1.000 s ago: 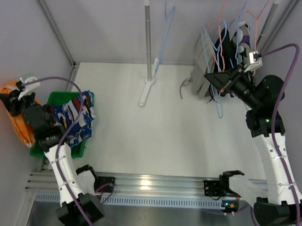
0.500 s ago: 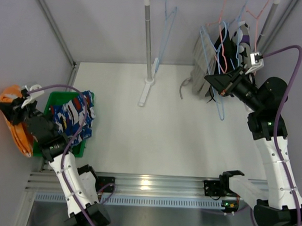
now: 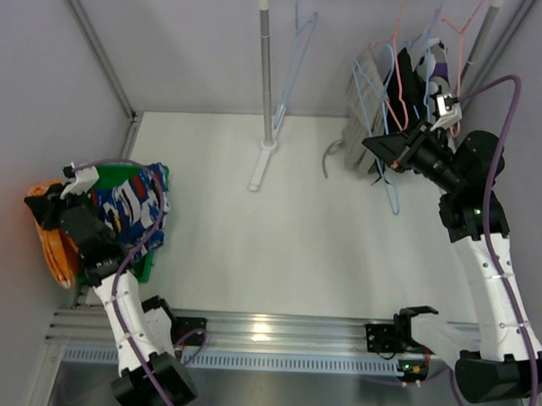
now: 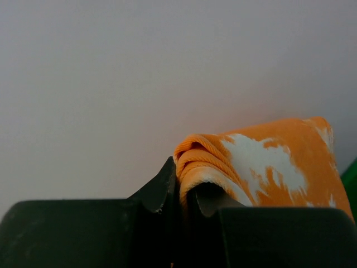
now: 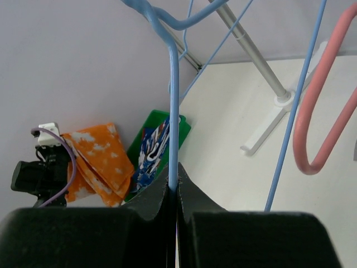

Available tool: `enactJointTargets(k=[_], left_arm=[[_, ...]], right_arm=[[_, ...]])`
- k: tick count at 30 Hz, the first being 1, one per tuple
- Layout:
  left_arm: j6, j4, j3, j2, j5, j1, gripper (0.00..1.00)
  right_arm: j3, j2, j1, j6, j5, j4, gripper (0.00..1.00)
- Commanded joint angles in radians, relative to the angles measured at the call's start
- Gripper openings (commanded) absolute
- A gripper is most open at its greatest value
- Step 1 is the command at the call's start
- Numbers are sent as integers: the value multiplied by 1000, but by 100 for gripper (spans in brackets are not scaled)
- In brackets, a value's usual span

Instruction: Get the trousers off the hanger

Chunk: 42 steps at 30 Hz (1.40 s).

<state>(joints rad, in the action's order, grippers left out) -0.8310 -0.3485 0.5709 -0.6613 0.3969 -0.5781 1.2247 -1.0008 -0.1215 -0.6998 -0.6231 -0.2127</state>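
Observation:
My left gripper (image 4: 184,187) is shut on a fold of the orange trousers (image 4: 262,162), which have white patches. From above, that gripper (image 3: 46,207) holds the orange trousers (image 3: 57,252) in the air just left of the green bin (image 3: 113,171). Blue-and-white patterned trousers (image 3: 131,210) lie in the bin. My right gripper (image 5: 174,187) is shut on the wire of a light blue hanger (image 5: 173,111). In the top view this gripper (image 3: 383,147) sits at the rack beside grey trousers (image 3: 359,112) hanging there.
A clothes rack pole (image 3: 267,68) with a white foot (image 3: 262,167) stands at the back centre. Several hangers, pink (image 5: 321,123) and blue, dangle from the rail at the back right. Purple cables loop off both arms. The wall is close on the left.
My left arm has carried the orange trousers down and then right, closer to the green bin. The right gripper has shifted slightly left with the hanger.

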Motion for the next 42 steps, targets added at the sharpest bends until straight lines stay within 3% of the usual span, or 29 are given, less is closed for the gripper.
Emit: enactJointTargets(k=[1,3,6,11,12,15,16,18,20,21,22,23,29,36,42], left_arm=[[96,-29,7,-85,-128,-6,0],[179,-11,47,-150,-193,10,0],[245,-39,121,-350,-176,85,0],[251,-136,202,-575,-124,271,0],[242,-142,236,-642,-95,296,4],[321,-66,315,-748,-81,327,25],[355,-17,380,-762,-98,327,42],[410,92,418,-775,-116,327,53],[441,202,455,-752,-194,325,72],[461,247,464,-715,-234,325,90],[469,297,474,-692,-284,324,99],[487,415,497,-646,-399,322,99],[618,739,569,-483,-781,314,99],[814,950,655,-282,-849,314,99],[879,1069,748,-304,-880,316,99]], right_arm=[[12,-18,3,25,-1,10,0],[18,-30,5,31,2,15,0],[30,-50,5,40,6,10,0],[70,-73,5,63,13,-10,0],[76,-75,6,68,14,-17,0],[104,-75,6,88,16,-43,0],[108,-68,5,91,14,-51,0],[121,-64,6,102,11,-62,0],[130,-56,6,112,11,-77,0],[131,-55,5,115,13,-80,0],[131,-49,6,115,14,-80,0],[128,-44,6,118,16,-80,0],[127,-6,6,144,32,-111,0],[170,47,6,214,100,-275,0],[162,38,5,128,62,-225,0]])
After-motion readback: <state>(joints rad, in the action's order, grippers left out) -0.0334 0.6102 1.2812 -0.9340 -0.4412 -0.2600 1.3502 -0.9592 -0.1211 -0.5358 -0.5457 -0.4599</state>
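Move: The orange trousers are still pinched in my left hand, their bulk hanging some 12 cm below it and about 5 cm nearer me, 2 cm to its right. The middle of the green tray is roughly 6 cm ahead, 9 cm to the right and 30 cm below that hand; the blue trousers already in it lie about 8 cm ahead and 14 cm right. From my right hand the tray is some 56 cm left, 4 cm back and 38 cm down. With my left hand I sweep the orange trousers forward about 23 cm while sinking some 15 cm, easing right over the green tray, then open my fingers wide and let go. I lift away up, right and back, swinging the fingers clockwise to face ahead. My right hand keeps its grip on the emptied blue hanger, dipping forward a little, then drawing back and up. ##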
